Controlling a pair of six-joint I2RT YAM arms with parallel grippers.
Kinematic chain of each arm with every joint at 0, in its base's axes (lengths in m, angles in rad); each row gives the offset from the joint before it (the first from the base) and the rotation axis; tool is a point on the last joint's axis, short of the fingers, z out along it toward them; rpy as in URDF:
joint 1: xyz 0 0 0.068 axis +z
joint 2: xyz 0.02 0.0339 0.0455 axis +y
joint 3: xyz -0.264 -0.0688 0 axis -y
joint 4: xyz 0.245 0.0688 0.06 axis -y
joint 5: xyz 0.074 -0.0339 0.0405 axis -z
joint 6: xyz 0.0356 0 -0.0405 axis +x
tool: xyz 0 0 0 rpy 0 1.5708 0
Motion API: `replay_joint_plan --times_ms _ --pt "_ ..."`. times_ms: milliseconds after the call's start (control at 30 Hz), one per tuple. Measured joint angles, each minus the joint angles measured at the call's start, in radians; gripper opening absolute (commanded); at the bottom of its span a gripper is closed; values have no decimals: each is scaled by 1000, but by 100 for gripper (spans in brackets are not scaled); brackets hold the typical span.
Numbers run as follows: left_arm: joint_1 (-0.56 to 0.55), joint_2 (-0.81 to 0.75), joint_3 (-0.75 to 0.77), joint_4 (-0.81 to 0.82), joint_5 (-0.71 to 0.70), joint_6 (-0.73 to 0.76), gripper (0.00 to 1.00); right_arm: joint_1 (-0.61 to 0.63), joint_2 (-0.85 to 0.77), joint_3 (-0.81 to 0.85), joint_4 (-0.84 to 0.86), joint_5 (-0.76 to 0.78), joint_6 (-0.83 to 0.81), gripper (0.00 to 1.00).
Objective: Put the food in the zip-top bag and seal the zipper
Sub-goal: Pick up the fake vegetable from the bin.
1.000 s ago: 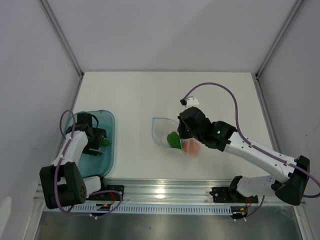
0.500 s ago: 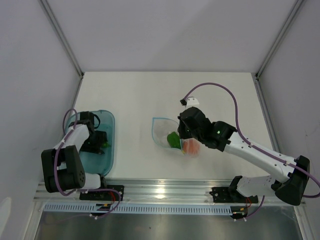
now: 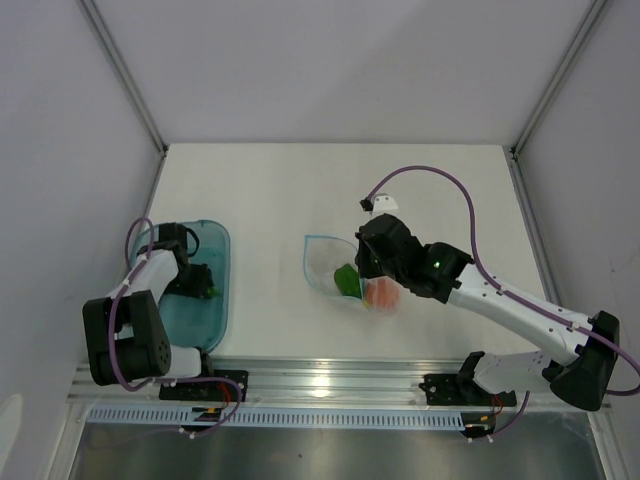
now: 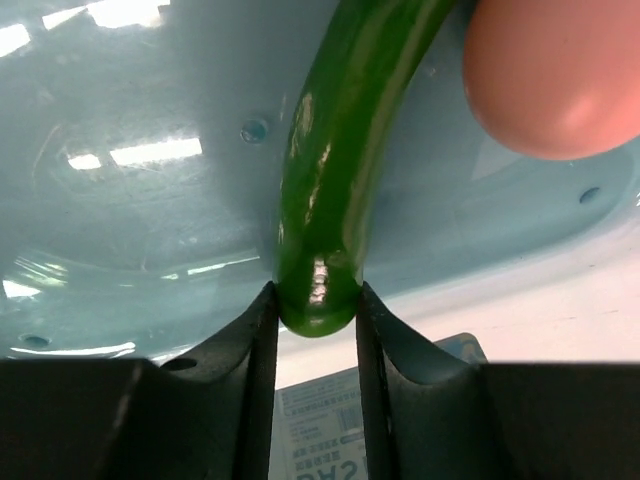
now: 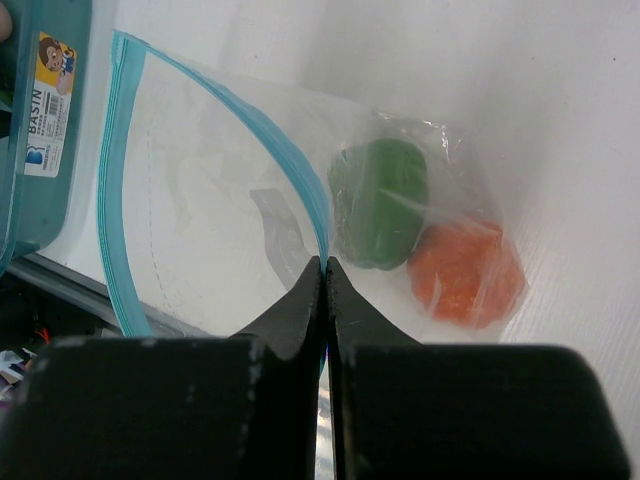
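Observation:
In the left wrist view my left gripper (image 4: 315, 295) is shut on the near end of a slim green pod (image 4: 335, 170), which touches both fingers. The pod lies in the teal tray (image 4: 130, 230) beside a pinkish egg shape (image 4: 555, 75). Seen from above, that gripper (image 3: 205, 283) sits over the tray (image 3: 215, 250) at the left. My right gripper (image 5: 325, 265) is shut on the blue zipper (image 5: 290, 170) of the zip-top bag (image 5: 200, 200), holding its mouth open. A green bell pepper (image 5: 380, 205) and an orange fruit (image 5: 465, 272) lie inside the bag (image 3: 325, 262).
The tray's corner with a printed label (image 5: 50, 105) shows at the left of the right wrist view. An aluminium rail (image 3: 330, 385) runs along the table's near edge. White walls with metal posts close in the table.
My left gripper's fingers have closed from wide apart onto the green pod, and the left arm has shifted slightly over the tray. The right arm and bag have not moved.

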Motion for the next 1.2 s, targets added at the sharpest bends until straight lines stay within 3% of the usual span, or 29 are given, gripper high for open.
replay_joint_plan --times_ms 67,200,467,767,967,1200 --pt "2 -1 -3 6 11 3 13 0 0 0 0 0 0 0" --pt "2 -31 -8 6 43 15 10 0 0 0 0 -3 0 0" --pt "3 -304 13 -73 71 53 13 2 0 0 3 -7 8 0" --pt "-73 -557 206 -132 128 158 16 3 0 0 3 -7 10 0" --pt "-185 -583 223 -22 309 259 22 3 8 2 3 -7 10 0" --pt "-322 -581 63 364 655 303 22 3 12 2 3 -6 10 0"
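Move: The left hand already has the long green pepper pinched by its end, low in the bin; the open bag mouth lies about 34 cm to its right, 3 cm ahead and some 11 cm higher. The green bell pepper in the bag is about 39 cm right and 1 cm ahead, the tomato 48 cm right and 2 cm back, both about hand height; the bin's right rim is 6 cm right, level, 6 cm up. For the right hand, the mouth is 6 cm left, 3 cm ahead, 8 cm below. Keeping its pinch on the end of the long green pepper, the left hand lifts it almost straight up out of the bin, about 24 cm in all, and once well above the rim swings some 18 cm to the right towards the open bag while the last of the rise eases off. As it goes, the wrist tips the fingers up from pointing down to roughly level and turns them clockwise to the right by over 50 degrees, while the right hand stays put and keeps its closed grip on the bag's zipper edge. ##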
